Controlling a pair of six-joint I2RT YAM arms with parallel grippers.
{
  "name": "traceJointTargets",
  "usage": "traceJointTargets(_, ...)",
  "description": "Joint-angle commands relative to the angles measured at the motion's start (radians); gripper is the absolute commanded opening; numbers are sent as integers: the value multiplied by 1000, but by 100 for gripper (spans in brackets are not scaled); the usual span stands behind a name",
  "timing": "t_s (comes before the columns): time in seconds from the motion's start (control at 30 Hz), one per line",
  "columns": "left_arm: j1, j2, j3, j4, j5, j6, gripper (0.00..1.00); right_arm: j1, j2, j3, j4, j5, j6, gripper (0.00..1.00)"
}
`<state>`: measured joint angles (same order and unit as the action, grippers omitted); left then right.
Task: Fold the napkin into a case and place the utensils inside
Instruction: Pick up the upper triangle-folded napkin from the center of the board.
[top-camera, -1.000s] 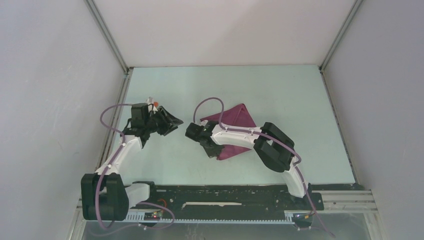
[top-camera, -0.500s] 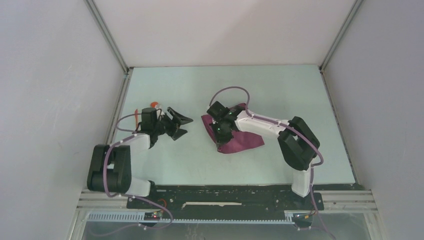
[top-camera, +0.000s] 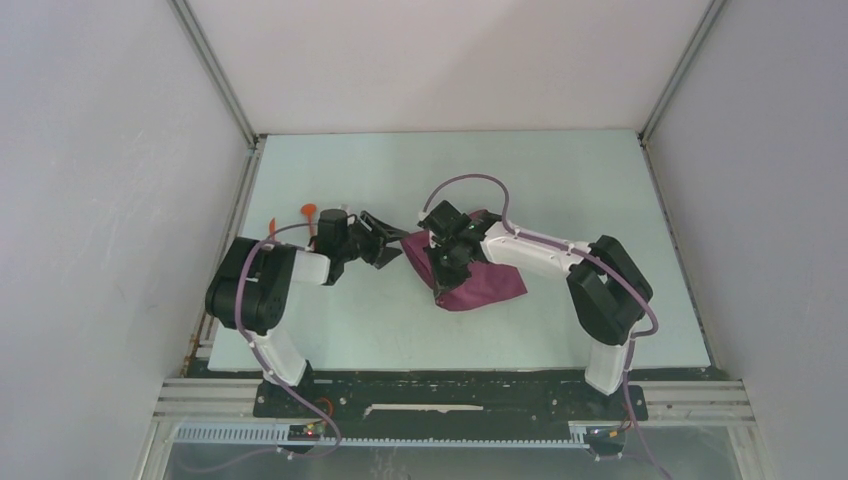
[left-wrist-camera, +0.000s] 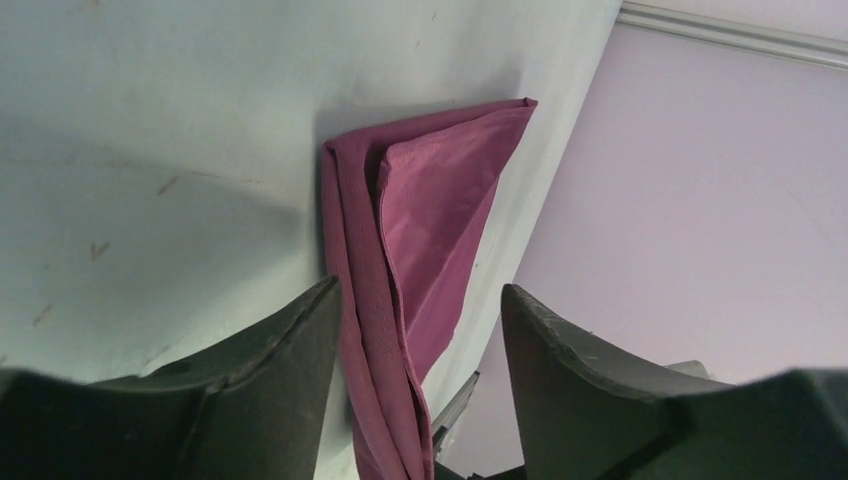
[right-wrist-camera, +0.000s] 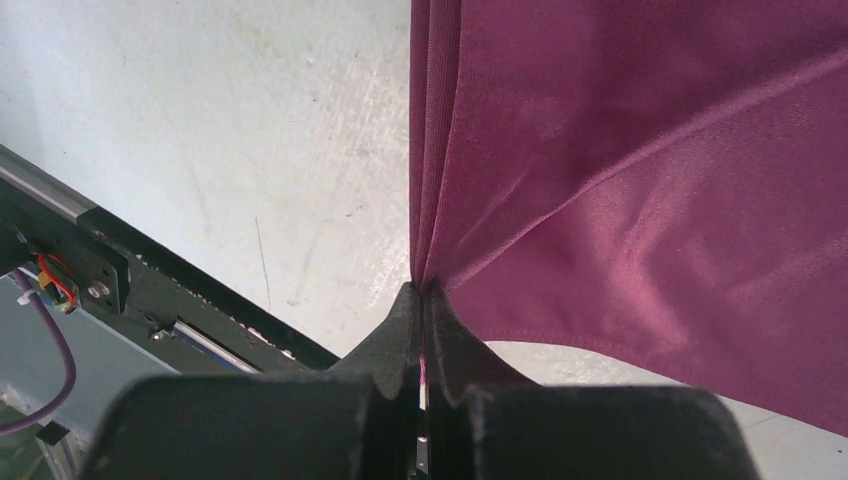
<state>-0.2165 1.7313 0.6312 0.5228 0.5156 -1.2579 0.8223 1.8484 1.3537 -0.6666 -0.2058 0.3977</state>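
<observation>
The maroon napkin (top-camera: 487, 280) lies folded and bunched in the middle of the table. My right gripper (top-camera: 440, 270) is shut on the napkin's folded edge; in the right wrist view the cloth (right-wrist-camera: 620, 150) fans out from the closed tips of that gripper (right-wrist-camera: 422, 292). My left gripper (top-camera: 393, 243) stands open at the napkin's left corner. In the left wrist view a folded strip of the napkin (left-wrist-camera: 430, 210) runs between the spread fingers of the left gripper (left-wrist-camera: 418, 298), nearer the left one. Two orange utensils (top-camera: 309, 211) lie behind the left arm, near the left wall.
Pale green table (top-camera: 400, 330) is walled on the left, back and right. The black base rail (top-camera: 450, 385) runs along the near edge. A purple cable (top-camera: 470, 182) arcs over the right wrist.
My left arm has swung right from the utensils to the napkin's left corner, its jaws wider. The right gripper, still shut on the cloth, moved up, bunching the napkin.
</observation>
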Motion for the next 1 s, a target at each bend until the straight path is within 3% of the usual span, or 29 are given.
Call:
traceJointTargets(0.0,-8,27,35,55,-62,13,61,-15,-68,-3,32,-30,-30,0)
traceJointTargets(0.27,-33,48,31,7,-94,25,69,-25,-83,-11,45,-45,-33,0)
traceJointTargets(0.47,-45,100,67,17,-104,30,50,-28,-86,-16,52,-53,-32,0)
traceJointTargets(0.97,-44,136,94,22,-108,51,27,-21,-94,-30,56,-57,-35,0)
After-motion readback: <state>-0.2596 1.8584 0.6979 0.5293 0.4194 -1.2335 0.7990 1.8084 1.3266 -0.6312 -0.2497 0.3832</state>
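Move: The folded napkin's left edge, near its far left corner, lies just below the left hand's open fingers: roughly 3 cm down, 1 cm ahead and 1 cm to the right. The right gripper is about 12 cm back and 9 cm to the right of the left hand; the orange spoon is some 22 cm left and 4 cm ahead of it. From the right hand, that stretch of the edge is about 13 cm ahead, 8 cm left and 3 cm lower. The napkin's raised left edge comes between the left fingertips as the left hand sinks about 3 cm and eases some 1.5 cm forward, the fingers closing from wide open to about a third. The right hand keeps its shut pinch on the near end of that edge, holding it up and rising about 1 cm. ##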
